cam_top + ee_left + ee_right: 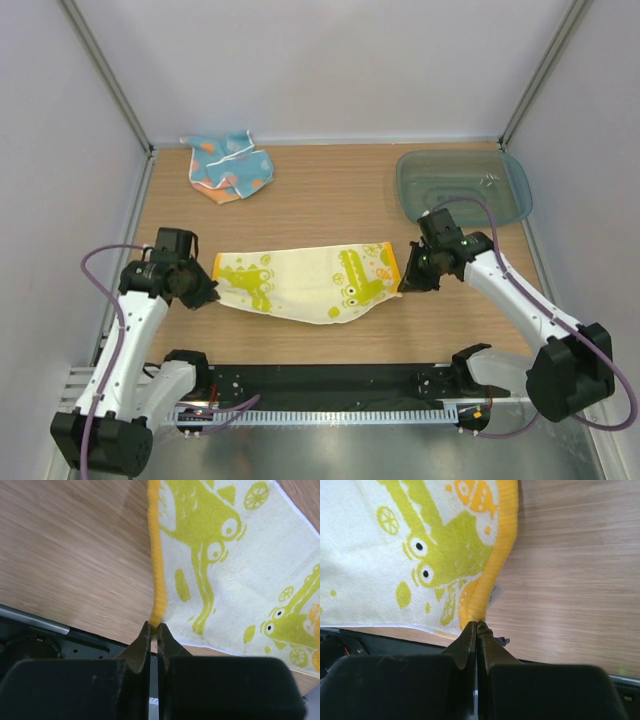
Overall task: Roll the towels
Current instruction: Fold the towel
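Note:
A yellow towel (305,282) with green crocodile print and orange end bands is stretched across the middle of the wooden table. My left gripper (210,292) is shut on its left orange edge (158,580), pinching the near corner. My right gripper (405,285) is shut on the right orange edge (492,575) at its near corner. The towel's near side sags toward the table's front edge. A light blue towel (229,166) with orange and white shapes lies crumpled at the back left, away from both grippers.
A translucent teal tray (462,186) sits at the back right, just behind my right arm. The black base rail (330,385) runs along the near table edge. Grey walls enclose the table on three sides.

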Robot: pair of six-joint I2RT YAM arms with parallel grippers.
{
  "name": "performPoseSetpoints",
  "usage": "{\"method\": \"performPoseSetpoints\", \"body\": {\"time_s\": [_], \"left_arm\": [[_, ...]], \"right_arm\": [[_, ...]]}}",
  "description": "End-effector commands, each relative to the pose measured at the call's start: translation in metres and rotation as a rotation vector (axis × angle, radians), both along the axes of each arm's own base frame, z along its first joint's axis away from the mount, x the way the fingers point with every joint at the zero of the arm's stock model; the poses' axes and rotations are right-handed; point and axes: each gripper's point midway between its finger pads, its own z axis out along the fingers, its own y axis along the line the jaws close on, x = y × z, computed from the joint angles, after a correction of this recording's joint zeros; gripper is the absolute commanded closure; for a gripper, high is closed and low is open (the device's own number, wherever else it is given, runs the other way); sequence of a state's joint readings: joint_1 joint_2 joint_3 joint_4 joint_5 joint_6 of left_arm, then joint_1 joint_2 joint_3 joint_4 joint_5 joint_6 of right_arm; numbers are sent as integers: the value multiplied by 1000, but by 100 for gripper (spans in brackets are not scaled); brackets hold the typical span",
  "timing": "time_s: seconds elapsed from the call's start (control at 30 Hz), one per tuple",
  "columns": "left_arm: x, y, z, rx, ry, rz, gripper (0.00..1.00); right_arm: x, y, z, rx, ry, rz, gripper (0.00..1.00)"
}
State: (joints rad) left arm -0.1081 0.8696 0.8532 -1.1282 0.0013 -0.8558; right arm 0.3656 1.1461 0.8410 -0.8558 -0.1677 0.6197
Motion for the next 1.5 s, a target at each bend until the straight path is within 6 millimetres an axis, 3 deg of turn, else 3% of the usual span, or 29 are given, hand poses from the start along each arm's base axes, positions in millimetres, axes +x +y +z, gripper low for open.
{"method": "performPoseSetpoints", "body": {"time_s": [0.0,0.2,0.33,0.7,0.93,1.47], "left_arm": [[17,0,8,23,-6,-63,100],[56,6,3,83,33,-75,100],[82,9,4,110,40,-84,100],[121,27,-14,189,104,-66,100],[140,29,-25,205,139,-67,100],[167,35,-58,245,209,-69,100]], "right_arm": [[34,11,19,4,-61,24,99],[77,22,28,-3,-87,42,99],[102,19,16,-20,-57,36,99],[147,8,-1,-11,-9,37,99],[161,13,-9,2,5,33,99],[184,4,-32,-38,36,-7,99]]}}
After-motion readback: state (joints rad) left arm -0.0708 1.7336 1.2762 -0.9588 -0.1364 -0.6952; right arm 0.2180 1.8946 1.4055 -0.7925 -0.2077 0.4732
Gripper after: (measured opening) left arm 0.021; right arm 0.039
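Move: Both hands already hold the towel's two lifted near corners. Its far left corner lies about 18 cm ahead of the left hand, some 3 cm to its left and 11 cm below; its far right corner lies about 18 cm straight ahead of the right hand and 8 cm below. The blue towel lies roughly 45 cm ahead and 3 cm left of the left hand, and the green bin some 36 cm ahead and 18 cm right of the right hand. Forward together, then sinking as they slow, both hands carry the pinched near edge of the towel over towards its far edge, some 15 cm out. The left also drops about 7 cm, drifts slightly left and tips its fingers nearer to straight down; the right drops about 4 cm after an early level stretch. Both grips stay shut on the cloth. ##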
